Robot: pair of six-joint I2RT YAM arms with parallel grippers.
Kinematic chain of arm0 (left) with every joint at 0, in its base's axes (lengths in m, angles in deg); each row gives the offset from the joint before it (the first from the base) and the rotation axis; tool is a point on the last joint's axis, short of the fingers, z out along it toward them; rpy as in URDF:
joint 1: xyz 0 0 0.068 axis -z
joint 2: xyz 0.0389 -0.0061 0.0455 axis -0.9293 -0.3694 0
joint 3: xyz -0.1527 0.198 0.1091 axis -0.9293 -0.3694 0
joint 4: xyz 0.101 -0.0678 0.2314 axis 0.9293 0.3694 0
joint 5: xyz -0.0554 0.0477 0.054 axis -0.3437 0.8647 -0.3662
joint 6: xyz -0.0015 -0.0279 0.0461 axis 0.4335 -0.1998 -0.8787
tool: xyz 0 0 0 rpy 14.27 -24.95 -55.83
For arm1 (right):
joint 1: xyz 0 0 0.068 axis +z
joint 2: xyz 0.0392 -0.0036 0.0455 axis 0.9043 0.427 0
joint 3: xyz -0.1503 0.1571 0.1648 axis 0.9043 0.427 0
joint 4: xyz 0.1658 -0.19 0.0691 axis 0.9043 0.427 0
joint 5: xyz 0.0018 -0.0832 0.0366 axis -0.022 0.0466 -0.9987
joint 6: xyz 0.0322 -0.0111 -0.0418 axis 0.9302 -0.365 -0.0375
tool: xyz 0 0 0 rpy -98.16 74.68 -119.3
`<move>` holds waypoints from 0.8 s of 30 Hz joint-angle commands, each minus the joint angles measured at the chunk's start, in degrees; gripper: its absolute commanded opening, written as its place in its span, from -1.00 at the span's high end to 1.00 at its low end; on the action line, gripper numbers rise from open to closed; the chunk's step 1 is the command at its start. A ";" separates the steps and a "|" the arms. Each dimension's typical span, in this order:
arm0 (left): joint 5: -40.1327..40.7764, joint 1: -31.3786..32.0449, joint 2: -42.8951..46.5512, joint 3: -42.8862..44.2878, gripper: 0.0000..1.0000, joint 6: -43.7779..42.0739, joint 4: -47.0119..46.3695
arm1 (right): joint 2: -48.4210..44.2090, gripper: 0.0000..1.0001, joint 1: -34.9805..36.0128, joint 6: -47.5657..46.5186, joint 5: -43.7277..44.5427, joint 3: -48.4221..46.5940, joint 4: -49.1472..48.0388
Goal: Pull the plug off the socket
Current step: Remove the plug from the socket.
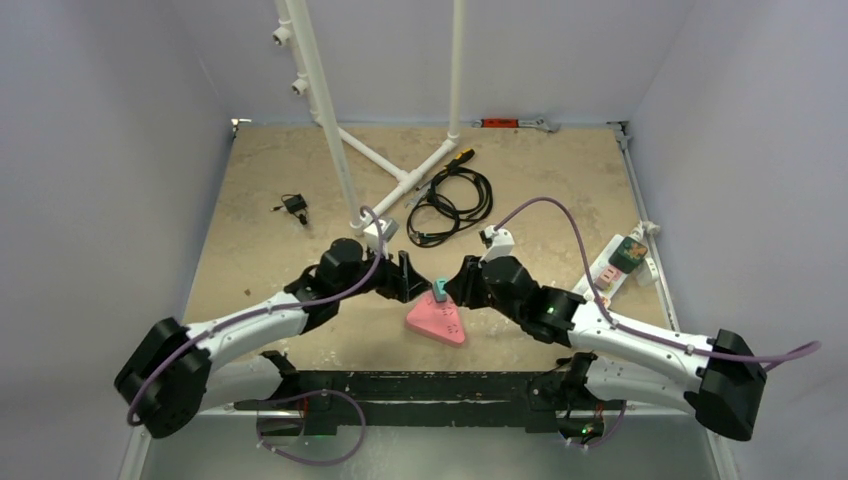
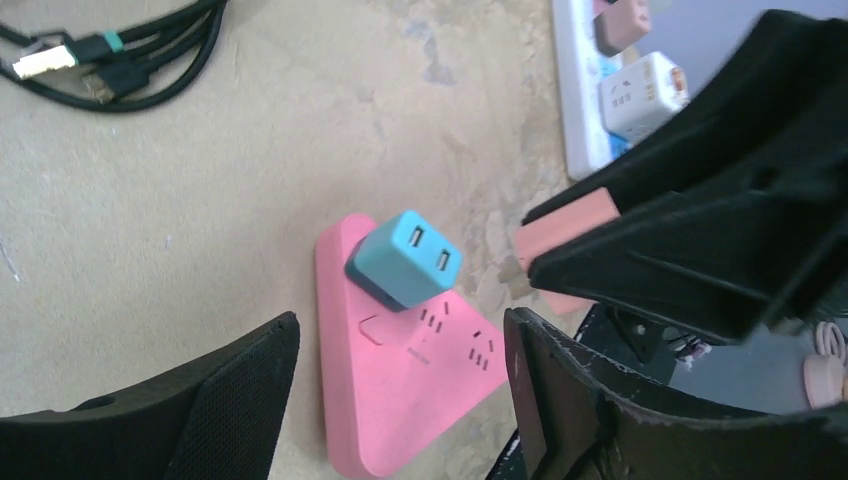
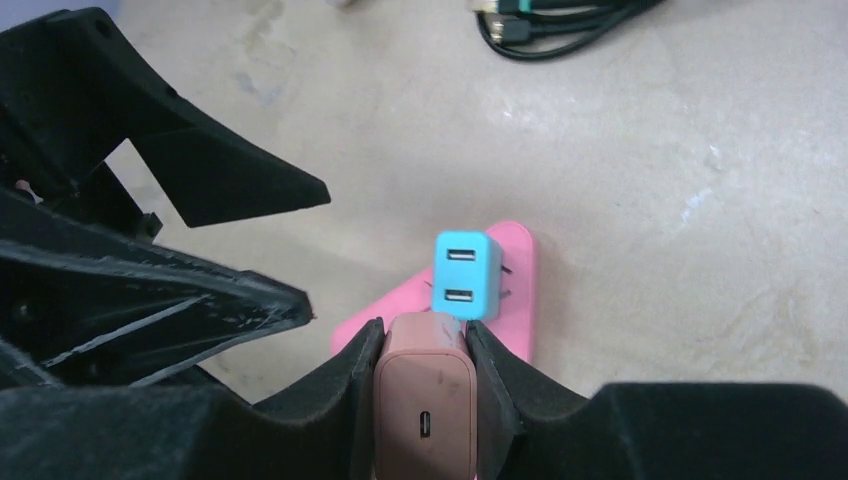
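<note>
The pink triangular socket (image 1: pixel 437 322) lies flat on the table between both arms. A blue plug (image 2: pixel 405 258) with two USB ports rests tilted on its far corner, prongs showing at its side (image 3: pixel 508 270). My right gripper (image 3: pixel 425 335) is shut on a brown plug (image 3: pixel 425 400), held clear of the socket and above its far corner; the prongs (image 2: pixel 512 270) hang in the air. My left gripper (image 2: pixel 400 330) is open, its two fingers standing either side of the socket without touching it.
A coiled black cable (image 1: pixel 450 200) lies behind the socket. A white power strip (image 1: pixel 625 262) with adapters sits at the right edge. A small black adapter (image 1: pixel 294 206) lies at the back left, beside the white pipe frame (image 1: pixel 340 150).
</note>
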 commanded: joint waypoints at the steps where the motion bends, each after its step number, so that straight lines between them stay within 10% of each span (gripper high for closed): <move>1: -2.68 -0.14 7.67 1.20 -0.45 -4.09 4.75 | -3.63 1.00 -2.66 -2.81 -8.82 1.37 -8.65; 7: -13.47 2.74 12.05 0.17 -0.43 -4.18 1.27 | -5.21 1.00 -6.01 -1.18 -21.47 2.89 -15.69; 24: 14.32 19.67 17.73 4.99 -0.38 -17.91 9.92 | -7.50 1.00 -9.86 4.74 -38.11 4.23 -19.10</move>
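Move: The pink plug is already clear of the socket, pinched in the right fingers; from the open left hand it lies about 9 cm right, 1 cm back and 2 cm higher. The blue cube adapter is some 6 cm right, 1 cm ahead and 4 cm below the left hand; from the right hand, 2 cm ahead, 3 cm left and 6 cm down. The pink socket's middle sits roughly 4 cm back, 3 cm left and 8 cm below the right hand. Back and up at once, the left hand climbs off the socket by about 8 cm each way, fingers staying open and tipping upward and clockwise to point more to the right, towards the plug. The right hand keeps its pinch and lifts the plug further from the socket, also drifting left and back, while its left side rolls up and it turns counter-clockwise. ##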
